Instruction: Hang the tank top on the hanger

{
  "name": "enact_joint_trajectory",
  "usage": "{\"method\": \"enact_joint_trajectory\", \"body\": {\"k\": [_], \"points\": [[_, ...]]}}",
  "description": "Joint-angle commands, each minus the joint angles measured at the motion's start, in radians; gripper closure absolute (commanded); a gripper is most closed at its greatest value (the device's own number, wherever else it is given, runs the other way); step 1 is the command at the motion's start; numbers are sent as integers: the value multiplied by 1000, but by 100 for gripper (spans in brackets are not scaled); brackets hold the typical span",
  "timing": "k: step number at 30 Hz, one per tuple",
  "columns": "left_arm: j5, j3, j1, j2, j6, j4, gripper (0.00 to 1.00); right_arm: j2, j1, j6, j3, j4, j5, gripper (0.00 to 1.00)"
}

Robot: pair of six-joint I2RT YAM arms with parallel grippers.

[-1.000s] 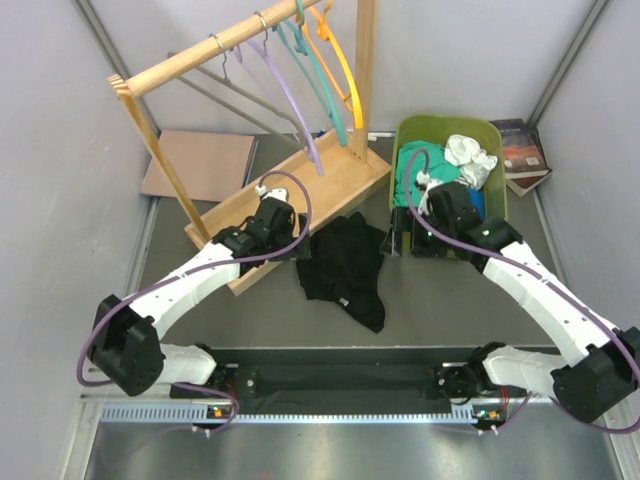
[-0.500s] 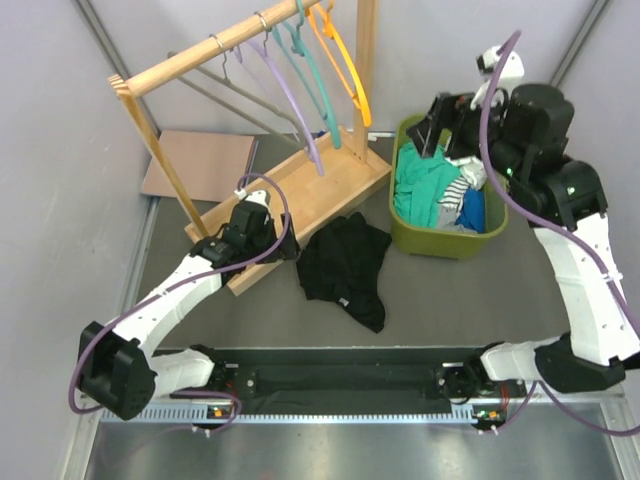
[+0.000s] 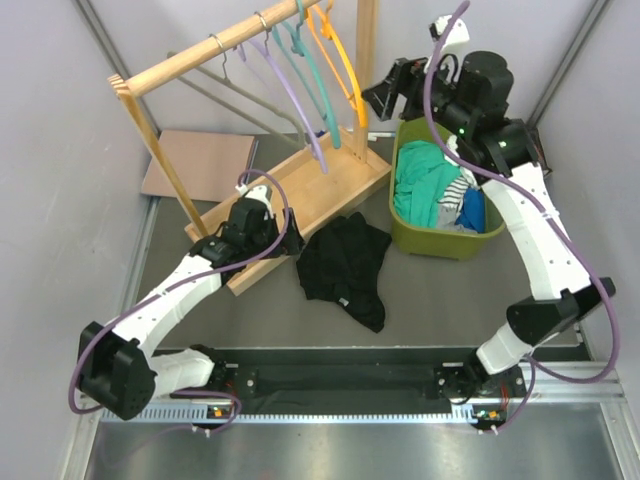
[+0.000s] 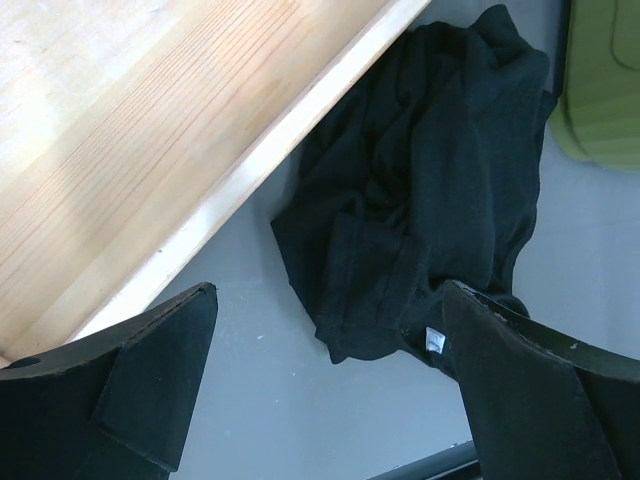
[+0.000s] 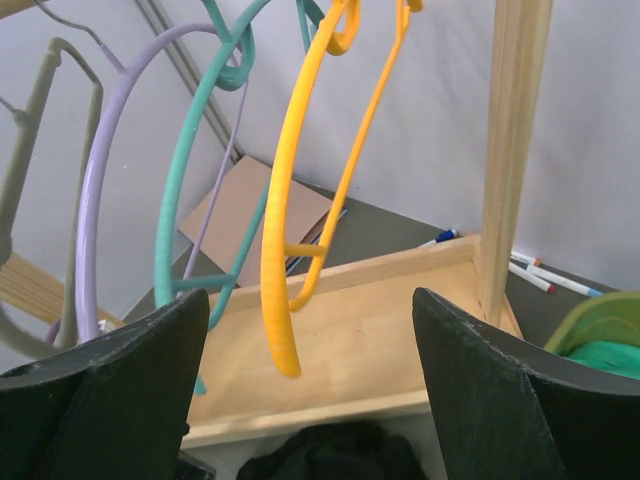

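The black tank top (image 3: 345, 265) lies crumpled on the table beside the wooden rack base, and nothing holds it. It fills the upper right of the left wrist view (image 4: 420, 190). My left gripper (image 3: 290, 243) hovers open just left of it, with nothing between the fingertips (image 4: 328, 300). The orange hanger (image 3: 340, 60) hangs rightmost on the rail. My right gripper (image 3: 385, 95) is raised beside it and open. In the right wrist view the hanger's lower arm (image 5: 285, 250) dangles ahead between the fingers of the gripper (image 5: 310, 300), untouched.
A teal hanger (image 3: 315, 70) and a lilac hanger (image 3: 290, 95) hang left of the orange one. The rack's upright post (image 5: 515, 150) stands close on the right. A green bin (image 3: 440, 245) of clothes sits right of the garment. Cardboard (image 3: 200, 160) lies at the back left.
My right arm rose out of the green bin and swung left, up to the orange hanger. The left arm drew back slightly, then stayed still. The tank top has not moved.
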Motion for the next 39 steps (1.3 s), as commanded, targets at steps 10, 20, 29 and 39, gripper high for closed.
{"method": "enact_joint_trajectory", "body": {"k": [10, 20, 29, 39], "points": [[-49, 5, 4, -64, -34, 46, 1, 180, 33, -28, 181, 43, 22, 24], [-80, 1, 4, -72, -31, 21, 1, 258, 79, -51, 281, -27, 79, 29], [-79, -5, 3, -69, -28, 17, 1, 298, 102, -85, 325, -41, 127, 80], [-68, -5, 3, -51, 14, 18, 1, 240, 122, -146, 324, 57, 223, 100]]}}
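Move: The near arm of the orange hanger hangs about 6 cm ahead of the right hand, 6 cm to its left and some 3 cm below. The teal hanger's near arm is roughly 5 cm farther left of it, about level with it. The rack's wooden post stands some 16 cm ahead of the right hand, straight out, and the green basket about 15 cm to its right, 2 cm ahead and 40 cm down. From the left hand the orange arm lies roughly 17 cm ahead, 13 cm right and 30 cm higher. The orange hanger's near arm is taken between the right hand's open fingers, which come in level along their own pointing direction, about 6 cm forward and nearly as far left, sinking some 4 cm, mostly later on. Near the end of the reach they close and pinch the arm, with only a slight roll of the wrist. ##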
